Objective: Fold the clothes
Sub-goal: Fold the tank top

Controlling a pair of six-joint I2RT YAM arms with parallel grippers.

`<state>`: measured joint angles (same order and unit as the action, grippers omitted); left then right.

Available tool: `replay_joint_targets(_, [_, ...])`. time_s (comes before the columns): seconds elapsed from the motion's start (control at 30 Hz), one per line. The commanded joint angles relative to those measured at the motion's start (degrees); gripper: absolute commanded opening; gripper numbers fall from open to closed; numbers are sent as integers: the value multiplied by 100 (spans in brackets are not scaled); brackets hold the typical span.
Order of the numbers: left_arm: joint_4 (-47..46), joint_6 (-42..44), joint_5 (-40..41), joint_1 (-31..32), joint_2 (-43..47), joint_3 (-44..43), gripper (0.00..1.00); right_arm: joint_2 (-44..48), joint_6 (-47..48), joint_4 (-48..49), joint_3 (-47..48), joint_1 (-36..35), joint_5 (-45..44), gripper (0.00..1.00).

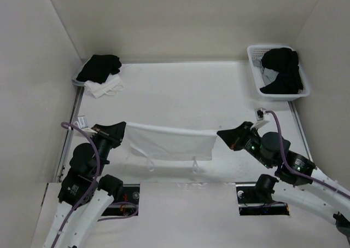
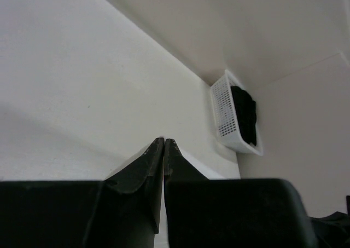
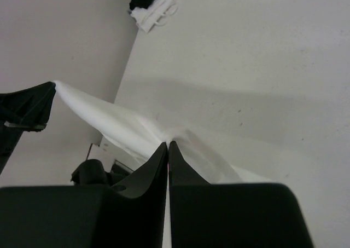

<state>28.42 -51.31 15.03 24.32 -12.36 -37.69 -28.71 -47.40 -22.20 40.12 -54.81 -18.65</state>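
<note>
The clothes, a thin white camisole (image 1: 172,143), hang stretched above the table between both arms, with two loop straps (image 1: 194,165) dangling at the lower edge. My left gripper (image 1: 124,128) is shut on the garment's left corner. My right gripper (image 1: 219,134) is shut on its right corner. In the right wrist view the white fabric (image 3: 117,125) runs from my closed fingertips (image 3: 168,144) to the other gripper at the left. In the left wrist view my fingertips (image 2: 164,140) are pressed together, and a sliver of white fabric (image 2: 198,167) shows behind them.
A white basket (image 1: 252,57) (image 2: 224,108) with a black garment stands at the back right. A black garment (image 1: 99,67) piled over a white one (image 1: 106,87) lies at the back left corner. Walls enclose the table on three sides.
</note>
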Motion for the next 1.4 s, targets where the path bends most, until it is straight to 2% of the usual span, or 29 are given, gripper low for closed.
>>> replay_joint_targets(0.0, [805, -11, 238, 34, -117, 165, 0, -353, -86, -559, 102, -254, -473, 5])
replay_joint_targets(0.13, [-106, 51, 194, 7, -871, 832, 0, -1284, 274, 458, -293, 744, 272, 5])
replay_joint_targets(0.3, [-2013, 288, 159, -220, -2917, 1220, 0, -3005, 442, 2296, -549, 2415, 1863, 5])
replay_joint_targets(0.37, [-2979, 323, 80, -458, -3989, 1124, 0, -3813, 503, 2701, -287, 2777, 2102, 5])
replay_joint_targets(0.47, [-3947, 332, -218, -731, -5360, 677, 0, -5061, 608, 3027, 327, 3181, 2339, 5])
replay_joint_targets(0.57, [-4371, 315, -324, -827, -6372, 167, 0, -5977, 618, 3177, 873, 3472, 2533, 5])
replay_joint_targets(0.67, [-4617, 271, -386, -942, -6980, -159, 0, -6559, 565, 3318, 1234, 3718, 2674, 5])
replay_joint_targets(0.83, [-4715, 95, -685, -1030, -6763, 33, 0, -6253, 547, 3380, 1034, 3745, 2665, 5])
replay_joint_targets(1.17, [-4583, 95, -1036, -1083, -5296, 1219, 1, -5084, 451, 3476, -266, 3587, 2332, 6])
replay_joint_targets(1.37, [-4004, 25, -1142, -977, -4005, 1878, 1, -4346, 398, 3397, -1066, 3376, 2182, 6])
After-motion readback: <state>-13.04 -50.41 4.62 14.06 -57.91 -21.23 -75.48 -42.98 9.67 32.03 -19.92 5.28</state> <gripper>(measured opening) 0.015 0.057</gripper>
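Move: The tank top hangs stretched between the two shut grippers, its middle about 8 cm below both and 2 cm nearer the robot, some 13 cm right of the left hand and 13 cm left of the right. The bare table spot it goes to lies 13 cm ahead, 15 right and 27 below the left hand; 15 ahead, 10 left and 26 below the right. The clothes pile is about 37 cm ahead and 16 left of the left hand, the basket some 38 ahead and 30 right of the right. The tank top, still pinched at a corner of its upper edge by each hand, is swung down and out over the table: both hands drop some 20 cm while reaching about 20 cm forward, fingers tipping down roughly 30 degrees. Still gripping, they then rise slightly and draw it back towards the robot about 7 cm; the right hand also turns a little clockwise. ##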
